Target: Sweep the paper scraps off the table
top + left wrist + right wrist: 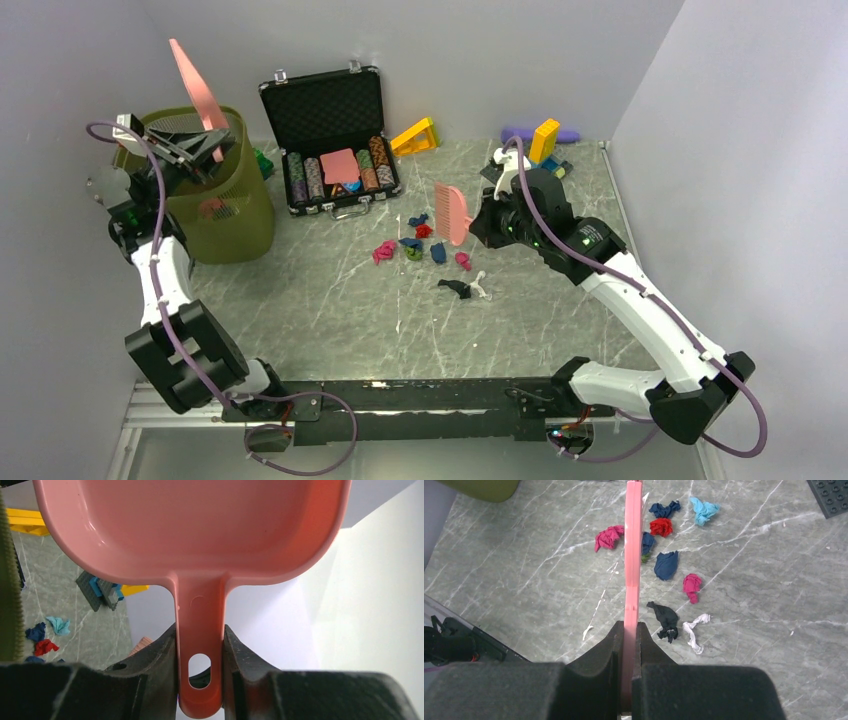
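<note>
Several paper scraps [420,245] lie in a loose cluster mid-table [330,300]. The right wrist view shows a pink one [608,536], red [661,527], teal [703,510], dark blue [666,564], black [665,617] and white [694,630]. My right gripper [480,222] is shut on a pink brush [452,212], held edge-on [633,555] above the cluster's right side. My left gripper [205,150] is shut on the handle of a pink dustpan [198,85], held tilted up over the olive bin [225,215]. The pan looks empty in the left wrist view [195,525].
An open black case of poker chips [335,140] stands behind the scraps. Yellow blocks [415,137] and more blocks [545,140] lie at the back. A dark studded baseplate [831,495] is near the scraps. Walls close in on the left, back and right.
</note>
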Available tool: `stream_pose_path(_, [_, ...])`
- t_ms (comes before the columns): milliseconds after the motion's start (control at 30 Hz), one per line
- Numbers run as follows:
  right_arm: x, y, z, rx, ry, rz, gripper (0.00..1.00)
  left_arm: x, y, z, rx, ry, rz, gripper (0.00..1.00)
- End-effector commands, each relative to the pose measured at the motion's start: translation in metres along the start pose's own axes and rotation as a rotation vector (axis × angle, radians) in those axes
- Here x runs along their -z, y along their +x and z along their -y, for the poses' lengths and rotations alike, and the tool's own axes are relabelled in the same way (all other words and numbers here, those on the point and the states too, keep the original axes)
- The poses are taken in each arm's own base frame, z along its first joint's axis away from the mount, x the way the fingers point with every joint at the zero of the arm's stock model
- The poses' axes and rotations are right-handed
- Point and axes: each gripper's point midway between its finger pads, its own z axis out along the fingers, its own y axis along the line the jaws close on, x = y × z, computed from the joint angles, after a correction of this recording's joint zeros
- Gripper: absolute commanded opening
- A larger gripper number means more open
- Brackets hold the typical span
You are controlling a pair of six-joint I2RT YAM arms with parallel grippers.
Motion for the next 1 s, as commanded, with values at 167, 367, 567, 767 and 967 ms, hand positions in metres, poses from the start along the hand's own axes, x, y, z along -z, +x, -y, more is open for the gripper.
stream_pose_path(167, [0.003,-0.024,-0.007,-0.094,-0.027,0.125,0.0,-0.027,0.074,0.039,-0.317,-0.014,-0.164,0.0])
stream_pose_path(367, [0.0,-0.026,-0.006,-0.229,-0.019,0.183,0.0,-0.026,0.093,0.007,-0.651,-0.383,-0.06,0.0])
stream_pose_path(567, [-0.008,-0.026,-0.018,-0.335,-0.086,0.2,0.0,0.003,0.101,-0.046,-0.8,-0.651,-0.061,0.0])
stream_pose_path(767, [-0.028,-0.013,-0.053,-0.372,-0.272,0.109,0.0,0.044,0.086,-0.089,-0.849,-0.904,-0.024,0.0])
stream_pose_path(967, [-0.069,0.009,-0.066,-0.38,-0.242,-0.043,0.0,0.052,0.091,-0.093,-0.873,-0.865,0.01,0.0])
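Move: The remaining paper scraps lie on the table about 34 cm to the left hand's right, practically level with it and some 40 cm below; the bin's middle is about 5 cm ahead and 6 cm left of it, the open case 11 cm ahead and 16 cm right. From the right hand the scraps are 8 cm ahead, 9 cm left and 27 cm down, the black scrap about 2 cm back and 3 cm left. Left swings the dustpan right from the bin, then about 15 cm down, levelling; right eases its brush left. ##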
